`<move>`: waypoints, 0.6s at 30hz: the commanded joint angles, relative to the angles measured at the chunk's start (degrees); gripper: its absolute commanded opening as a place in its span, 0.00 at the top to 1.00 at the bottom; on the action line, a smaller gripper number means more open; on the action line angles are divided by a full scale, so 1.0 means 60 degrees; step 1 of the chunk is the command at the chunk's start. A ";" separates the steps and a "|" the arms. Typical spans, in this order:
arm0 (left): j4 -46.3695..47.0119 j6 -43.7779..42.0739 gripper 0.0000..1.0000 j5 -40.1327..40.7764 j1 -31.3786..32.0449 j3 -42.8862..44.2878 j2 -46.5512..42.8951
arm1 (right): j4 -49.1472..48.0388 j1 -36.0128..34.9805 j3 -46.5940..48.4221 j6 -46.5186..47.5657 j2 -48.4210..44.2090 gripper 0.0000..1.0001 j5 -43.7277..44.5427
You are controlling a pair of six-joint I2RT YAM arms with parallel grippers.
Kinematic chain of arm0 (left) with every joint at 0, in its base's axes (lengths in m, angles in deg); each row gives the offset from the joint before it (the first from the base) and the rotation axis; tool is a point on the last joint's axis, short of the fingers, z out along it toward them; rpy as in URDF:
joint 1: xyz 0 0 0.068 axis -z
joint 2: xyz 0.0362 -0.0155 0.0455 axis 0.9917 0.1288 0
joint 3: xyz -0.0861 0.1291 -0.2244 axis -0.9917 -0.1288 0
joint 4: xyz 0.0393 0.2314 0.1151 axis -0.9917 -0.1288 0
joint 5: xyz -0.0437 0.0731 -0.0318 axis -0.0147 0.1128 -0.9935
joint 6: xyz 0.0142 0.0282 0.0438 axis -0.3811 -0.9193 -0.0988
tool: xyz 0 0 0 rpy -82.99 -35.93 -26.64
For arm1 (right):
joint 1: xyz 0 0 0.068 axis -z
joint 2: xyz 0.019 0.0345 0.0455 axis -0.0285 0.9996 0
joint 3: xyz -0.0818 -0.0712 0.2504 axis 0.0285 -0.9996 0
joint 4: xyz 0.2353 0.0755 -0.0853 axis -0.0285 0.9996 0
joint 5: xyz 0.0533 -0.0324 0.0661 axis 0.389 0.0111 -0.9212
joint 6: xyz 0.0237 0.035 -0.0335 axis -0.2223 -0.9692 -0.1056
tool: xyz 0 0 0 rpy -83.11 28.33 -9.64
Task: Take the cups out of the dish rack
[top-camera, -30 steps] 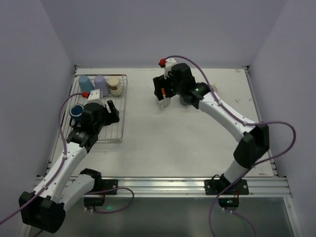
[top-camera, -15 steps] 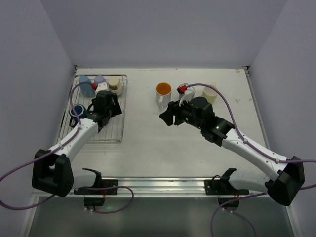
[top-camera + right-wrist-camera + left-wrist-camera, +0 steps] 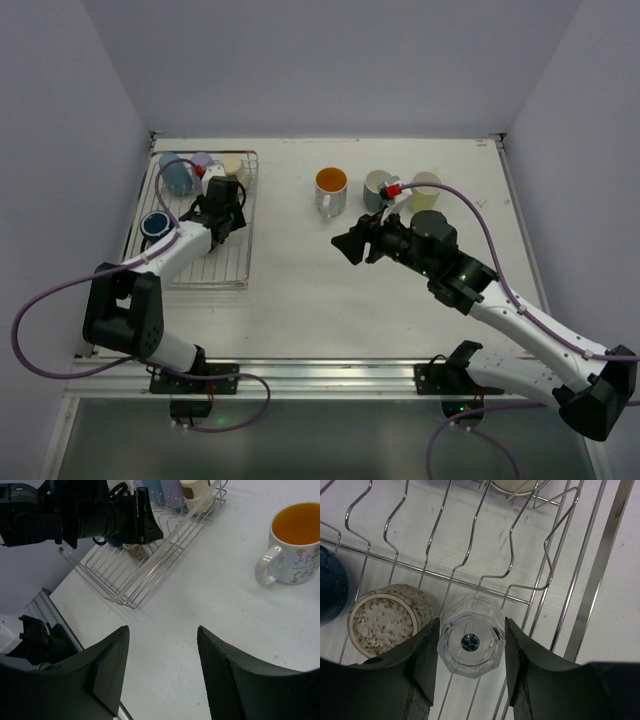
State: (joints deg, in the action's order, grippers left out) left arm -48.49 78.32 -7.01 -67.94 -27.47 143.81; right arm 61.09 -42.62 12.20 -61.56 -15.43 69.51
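Note:
The silver wire dish rack [image 3: 232, 262] lies at the table's left. In the left wrist view my left gripper [image 3: 471, 626] is shut on a tiny clear glass [image 3: 471, 642], both fingers against its sides, low over the rack's wires [image 3: 560, 555]. Beside the glass stands a speckled beige cup [image 3: 387, 618], and a navy cup [image 3: 330, 587] is further left. From above, my left gripper [image 3: 226, 203] covers the glass. A light blue cup [image 3: 175, 172], a lavender one [image 3: 203, 160] and a cream one [image 3: 232, 168] stand at the rack's far end. My right gripper [image 3: 350, 243] hangs open over bare table.
Three cups stand on the table right of the rack: an orange-inside mug [image 3: 330, 188], a grey cup [image 3: 377, 188] and a pale yellow-green cup [image 3: 427, 188]. The right wrist view shows that mug [image 3: 300, 542], the rack [image 3: 150, 555] and the left arm [image 3: 100, 515].
My left gripper moved toward the rack's far end and shut on the clear glass. My right arm drew back from the orange-inside mug toward the table's middle.

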 commanded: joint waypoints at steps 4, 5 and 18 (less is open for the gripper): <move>0.0330 0.0305 0.71 0.0283 -0.0084 0.0225 -0.0655 | -0.0616 -0.0008 -0.0188 -0.0415 -0.0190 0.39 -0.0671; 0.0301 0.0305 0.73 0.0253 -0.0084 0.0181 -0.0876 | -0.0689 -0.0008 -0.0188 -0.0533 -0.0176 0.38 -0.0803; 0.0884 0.1431 0.80 -0.3845 -0.0084 -0.1780 -0.5797 | -0.4669 -0.0096 -0.1461 -0.3448 0.0496 0.21 -0.1917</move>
State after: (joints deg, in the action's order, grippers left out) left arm -47.20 82.60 -19.19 -68.01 -34.49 112.75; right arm 44.83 -42.72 5.42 -76.88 -14.03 60.24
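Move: The left hand already grips the clear glass in the rack; the open right gripper, to which the glass seems to be taken, is about 30 cm to its right, 14 cm back and 19 cm higher. The speckled cup stands some 8 cm left of the left hand and 1 cm back, the cream mug about 16 cm ahead and level sideways, both slightly lower. From the right hand, the glass lies roughly 14 cm ahead, 30 cm left and 21 cm below. Keeping its grip on the clear glass, the left hand pauses briefly, then draws it up out of the rack with gathering speed, about 13 cm up and then also some 5 cm back and a little right towards the right gripper, the wrist tilting the fingers up and rolling its left side down, about 30 degrees in all. Meanwhile the empty right hand shifts around 3 cm left and 2 cm back, its left side rolling up, and opens its fingers wider to face the coming glass, without touching it. ##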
